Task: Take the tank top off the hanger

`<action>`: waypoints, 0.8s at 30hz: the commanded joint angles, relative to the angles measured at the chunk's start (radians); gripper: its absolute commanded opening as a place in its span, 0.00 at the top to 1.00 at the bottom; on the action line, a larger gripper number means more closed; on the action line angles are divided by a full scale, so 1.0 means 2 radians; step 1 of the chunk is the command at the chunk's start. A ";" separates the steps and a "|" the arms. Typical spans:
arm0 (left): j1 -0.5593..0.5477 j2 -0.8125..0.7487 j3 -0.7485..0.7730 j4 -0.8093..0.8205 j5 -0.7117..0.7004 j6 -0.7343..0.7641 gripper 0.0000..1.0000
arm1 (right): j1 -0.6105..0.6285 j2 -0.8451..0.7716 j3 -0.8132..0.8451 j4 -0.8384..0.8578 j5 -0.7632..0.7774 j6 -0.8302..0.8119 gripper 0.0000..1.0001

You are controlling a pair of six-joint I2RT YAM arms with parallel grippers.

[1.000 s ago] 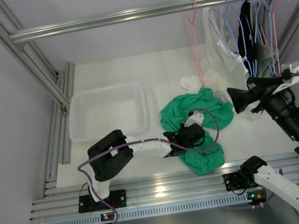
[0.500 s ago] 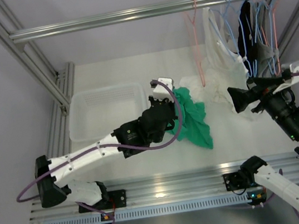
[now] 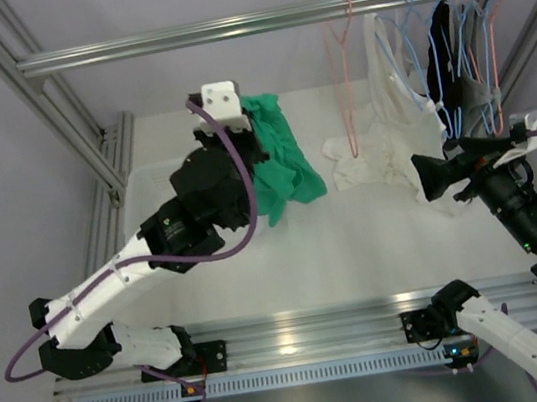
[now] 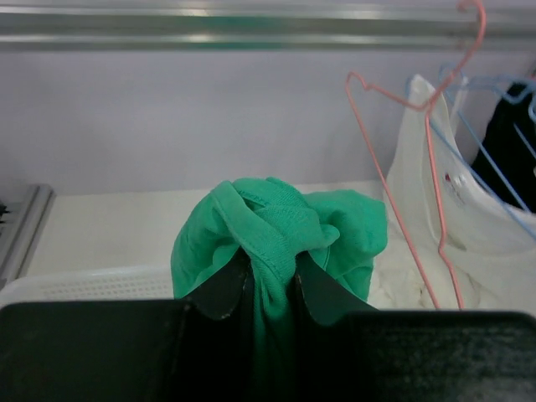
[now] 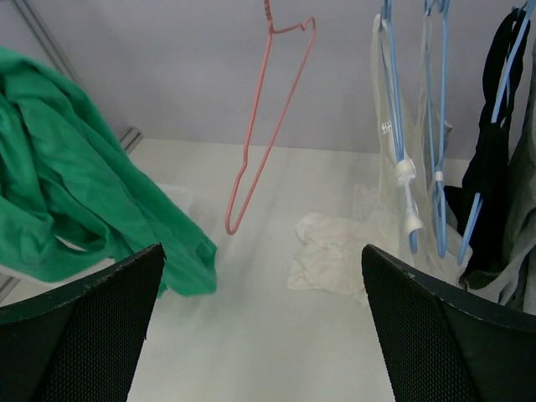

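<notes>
A green tank top hangs bunched from my left gripper, which is shut on a fold of it high above the white basket. In the left wrist view the cloth is pinched between the two fingers of the left gripper. An empty pink hanger hangs on the rail. My right gripper stands open at the right, near the hangers, with nothing in it. From the right wrist view the green tank top is at the left, and that gripper frames the table with a crumpled white garment on it.
A white garment lies crumpled on the table under the pink hanger. Blue hangers carry a white top, a black one and a grey one at the far right of the rail. Frame posts stand at the left.
My left arm has lifted the green tank top off the table and swung it up and left, over the basket. The right arm has stayed put.
</notes>
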 commanded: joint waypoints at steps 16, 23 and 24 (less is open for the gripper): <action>0.244 -0.011 0.060 -0.088 0.038 -0.098 1.00 | 0.006 0.020 0.014 0.016 -0.002 -0.003 0.01; 0.392 -0.030 -0.077 -0.113 0.193 -0.219 1.00 | 0.007 0.024 0.003 0.029 -0.015 0.003 0.00; 0.397 -0.029 -0.087 -0.113 0.195 -0.227 1.00 | 0.006 0.024 0.002 0.030 -0.015 0.005 0.01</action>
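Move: Below and ahead-left of the left hand, which already holds the green tank top, the empty white bin lies about 12 cm farther out, 19 cm to the left and some 43 cm down. The empty pink hanger hangs roughly 20 cm ahead and 19 cm to the right, about level with the hand; the white cloth on the table is about 16 cm ahead, 23 cm right and 45 cm down. From the right hand the bin is some 20 cm ahead, 47 cm left and 38 cm down. Swinging the pinched tank top leftward about 20 cm and forward some 12 cm, the left hand goes from beside the bin to over it, away from the pink hanger. It first climbs about 9 cm, then sinks roughly 18 cm towards the bin, turning some 30 degrees counter-clockwise and tipping its fingers down late on; they keep their grip. ##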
